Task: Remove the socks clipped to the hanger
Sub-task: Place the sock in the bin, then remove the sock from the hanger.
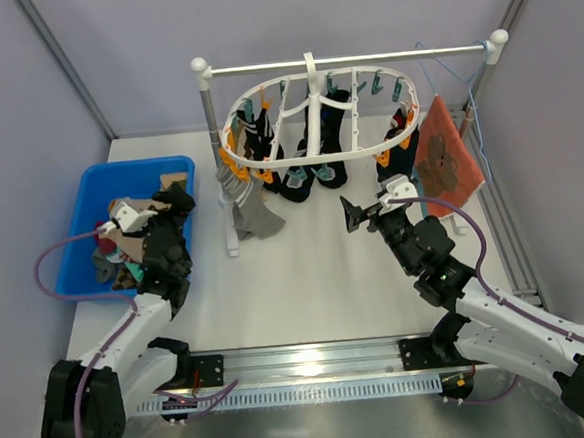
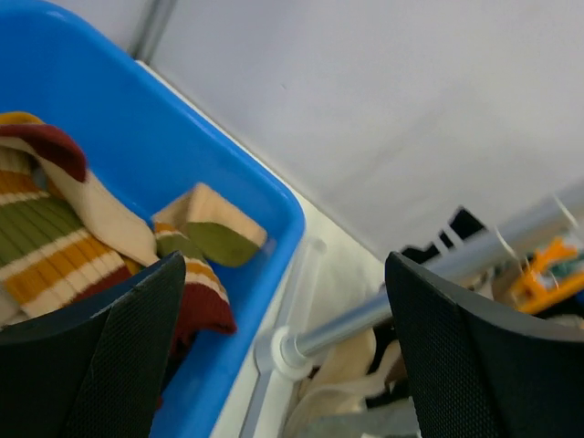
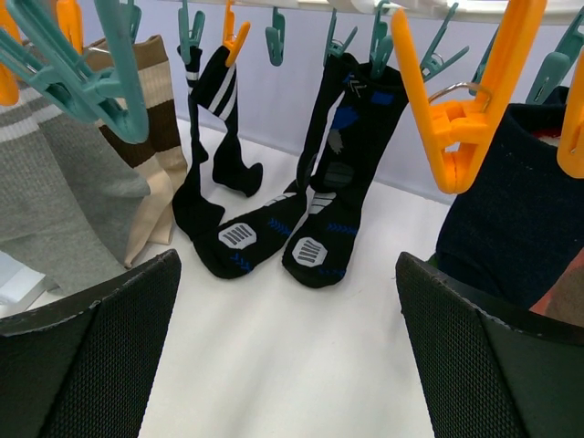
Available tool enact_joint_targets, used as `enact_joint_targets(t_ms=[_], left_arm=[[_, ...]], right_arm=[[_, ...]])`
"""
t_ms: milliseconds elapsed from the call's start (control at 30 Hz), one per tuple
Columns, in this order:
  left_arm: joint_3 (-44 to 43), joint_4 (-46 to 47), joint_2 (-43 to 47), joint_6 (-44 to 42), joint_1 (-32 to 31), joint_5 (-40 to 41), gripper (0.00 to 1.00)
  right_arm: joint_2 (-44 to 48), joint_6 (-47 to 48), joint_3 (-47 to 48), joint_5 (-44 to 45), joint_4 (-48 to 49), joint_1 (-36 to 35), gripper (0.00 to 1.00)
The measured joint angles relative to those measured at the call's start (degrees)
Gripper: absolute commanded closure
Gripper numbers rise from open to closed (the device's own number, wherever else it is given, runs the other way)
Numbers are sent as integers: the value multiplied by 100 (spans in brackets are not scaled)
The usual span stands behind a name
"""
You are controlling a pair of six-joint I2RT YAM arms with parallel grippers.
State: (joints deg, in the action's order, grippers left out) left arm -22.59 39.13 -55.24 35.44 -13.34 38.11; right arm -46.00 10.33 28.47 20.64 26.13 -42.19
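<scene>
The white oval hanger point(image 1: 310, 117) hangs from the rail with orange clips point(image 3: 456, 119) and teal clips point(image 3: 100, 64). Clipped socks hang down to the table: several black socks point(image 3: 338, 182), a grey sock point(image 3: 64, 201), a beige-brown striped sock point(image 3: 155, 155) and a dark navy sock point(image 3: 511, 210). My right gripper point(image 3: 287, 365) is open and empty, in front of the black socks point(image 1: 309, 173). My left gripper point(image 2: 292, 365) is open over the right rim of the blue bin point(image 2: 182, 164), nothing between its fingers. Striped socks point(image 2: 55, 237) lie in the bin.
The white-and-grey rail stand point(image 1: 351, 59) carries the hanger; its foot point(image 2: 283, 351) stands just right of the bin point(image 1: 78, 239). An orange-red flowered cloth point(image 1: 446, 158) hangs on a blue wire hanger point(image 1: 458, 87) at the right. Walls close in left, right and behind.
</scene>
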Motion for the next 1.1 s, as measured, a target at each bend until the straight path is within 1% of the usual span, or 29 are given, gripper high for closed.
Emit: enact_joint_targets(t_ms=[100, 167, 267, 333, 400, 500, 633, 833, 900, 1100], left_arm=[[267, 459, -11, -415, -608, 66, 12], [481, 841, -11, -647, -850, 15, 13], [968, 1600, -9, -1217, -1222, -74, 12], [1167, 1906, -2, -1556, -1585, -118, 12], [1270, 2138, 44, -1967, -1945, -225, 12], [1370, 2492, 179, -2391, -2288, -553, 12], [1679, 3014, 227, -2664, -2361, -890, 12], [1823, 3265, -68, -2743, -2367, -1408, 12], [1823, 3425, -382, -2741, -2367, -1541, 12], [1725, 3456, -1543, -2728, -2367, -1729, 12]], right_arm=[[63, -2, -13, -2, 0, 0, 0], [127, -4, -33, -2, 2, 0, 0], [216, -13, -61, -4, 4, 0, 0], [240, -15, -79, -4, 7, 2, 1], [262, -17, -107, -7, 9, 2, 0], [295, -17, -142, -7, 2, 2, 0], [378, -17, -190, -26, 4, 2, 0], [389, -15, -192, -46, 4, 7, 0], [389, -15, -192, -46, 4, 7, 0], [391, -15, -192, -48, 2, 7, 0]])
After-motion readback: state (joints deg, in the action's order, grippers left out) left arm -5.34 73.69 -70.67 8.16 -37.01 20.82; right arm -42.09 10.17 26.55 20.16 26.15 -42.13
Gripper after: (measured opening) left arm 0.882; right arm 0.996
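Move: The left gripper, open and empty, is over the right side of the blue bin, whose middle is about 9 cm to its left and 20 cm below. The hanging grey sock is some 21 cm to its right, 6 cm ahead and 7 cm lower; the stand's post foot is roughly 13 cm right, 10 cm ahead and 21 cm down. From the right hand, the grey sock is about 26 cm left, 9 cm ahead and 10 cm below. Bring the empty left gripper out from over the bin, swinging it about 16 cm to the right towards the grey sock while drawing it back some 6 cm. Turn it clockwise by roughly 35 degrees and roll its left side up on the way, then sink to finish about 8 cm lower in front of the sock, fingers kept wide open and touching nothing. ##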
